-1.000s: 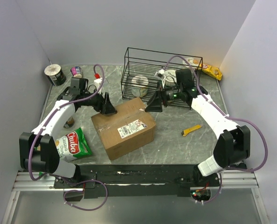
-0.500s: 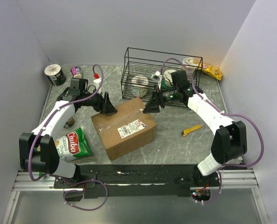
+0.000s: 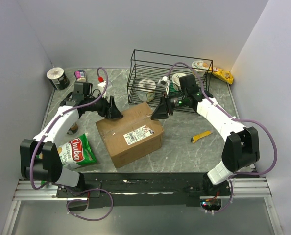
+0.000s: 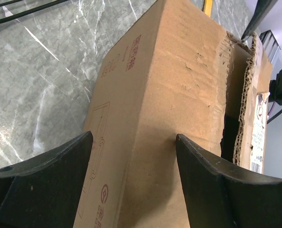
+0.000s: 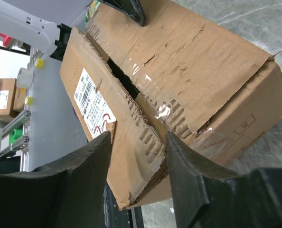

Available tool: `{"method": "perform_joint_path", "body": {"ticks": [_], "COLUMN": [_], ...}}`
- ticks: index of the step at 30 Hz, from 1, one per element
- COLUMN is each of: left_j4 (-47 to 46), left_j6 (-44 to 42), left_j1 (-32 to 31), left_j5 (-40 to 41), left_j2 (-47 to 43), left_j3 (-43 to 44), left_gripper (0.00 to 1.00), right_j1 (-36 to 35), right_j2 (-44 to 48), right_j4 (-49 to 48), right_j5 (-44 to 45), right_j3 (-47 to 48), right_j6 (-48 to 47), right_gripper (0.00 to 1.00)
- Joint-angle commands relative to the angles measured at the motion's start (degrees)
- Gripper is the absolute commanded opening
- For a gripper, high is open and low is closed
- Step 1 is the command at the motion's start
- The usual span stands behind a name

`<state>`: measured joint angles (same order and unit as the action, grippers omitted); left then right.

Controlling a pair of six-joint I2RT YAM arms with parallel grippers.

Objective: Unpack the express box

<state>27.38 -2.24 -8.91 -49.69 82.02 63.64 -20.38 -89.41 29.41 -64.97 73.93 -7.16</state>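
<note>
The express box (image 3: 131, 134), a brown carton with a white label (image 3: 136, 134), sits mid-table. Its taped top seam is torn open and shows a dark gap (image 5: 124, 78). My left gripper (image 3: 112, 114) is open at the box's far left corner. In the left wrist view (image 4: 132, 138) its jaws straddle the top edge of the box (image 4: 169, 85), and the right finger touches the cardboard. My right gripper (image 3: 158, 112) is open at the far right corner. In the right wrist view (image 5: 137, 141) its jaws stand either side of the ragged corner of the labelled flap (image 5: 131, 142).
A black wire basket (image 3: 170, 78) holding round items stands just behind the box. A yellow utility knife (image 3: 201, 136) lies to the right. A green Chuba snack bag (image 3: 78, 151) lies front left. A black-and-white can (image 3: 57, 77), a small jar (image 3: 80, 75) and a yellow packet (image 3: 224, 75) sit along the back.
My right gripper has moved a little left and closer onto the box's far right corner. The left arm and the box have not moved.
</note>
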Motion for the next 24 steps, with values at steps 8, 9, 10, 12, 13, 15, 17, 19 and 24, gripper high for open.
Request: {"method": "perform_joint_path", "body": {"ticks": [8, 9, 10, 12, 13, 15, 17, 19, 24], "left_j4": [-3.38, -3.47, -3.47, -3.29, -3.12, -2.77, -2.68, -2.68, -2.07], "left_j6": [4.08, 4.26, 4.44, 4.44, 4.26, 4.00, 3.73, 3.47, 2.86], "left_j1": [0.73, 0.91, 1.00, 1.35, 1.44, 1.61, 1.61, 1.61, 1.70], "left_j5": [1.79, 1.79, 1.79, 1.53, 1.44, 1.18, 1.09, 1.00, 0.74], "left_j2": [0.16, 0.07, 0.07, -0.02, -0.02, -0.28, -0.37, -0.46, -0.98], "left_j3": [-2.20, -2.55, -2.64, -2.90, -2.90, -2.99, -2.99, -2.99, -2.82], "left_gripper": [0.73, 0.73, 0.73, 0.72, 0.72, 0.72, 0.72, 0.72, 0.72], "right_j1": [-0.80, -0.97, -1.67, -2.82, -4.47, -6.76, -10.35, -13.00, -24.25], "right_j2": [5.64, 6.08, 7.39, 9.06, 10.99, 13.45, 18.90, 25.55, 42.01], "right_j4": [19.68, 21.29, 22.52, 24.82, 25.17, 24.65, 21.76, 15.18, -7.31], "right_j5": [-2.26, -2.61, -2.44, -1.22, 0.35, 3.25, 8.26, 12.22, 30.58], "right_j3": [5.43, 5.52, 5.26, 4.47, 3.42, 1.84, -2.99, -10.16, -31.44], "right_j6": [-18.04, -19.63, -23.22, -26.31, -29.29, -32.64, -36.42, -40.19, -47.14], "right_gripper": [0.42, 0.41, 0.40, 0.40, 0.40, 0.39, 0.38, 0.37, 0.31]}}
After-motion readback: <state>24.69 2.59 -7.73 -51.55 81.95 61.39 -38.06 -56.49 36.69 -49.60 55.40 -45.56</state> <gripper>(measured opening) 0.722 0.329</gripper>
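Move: The right end of the labelled flap is already between the right hand's open fingers, about 1 cm back, 1 cm to its left and 1 cm below. From that hand, the shipping label lies some 10 cm back and 10 cm left at nearly the same height; the far flap's middle is 15 cm left and 1 cm back. The flap end is roughly 18 cm to the left hand's right, level with it; the far flap's middle is 3 cm right of the left hand, 1 cm back. The labelled flap's free right end is pinched as the right fingers narrow around it, then pulled back towards the base about 13 cm, slowly at first and then fast. The hand rolls back some 45 degrees with the flap and swings about 20 degrees counter-clockwise, in a shallow arc up 2 cm and down again. The left hand stays put, fingers still resting on the far flap. ##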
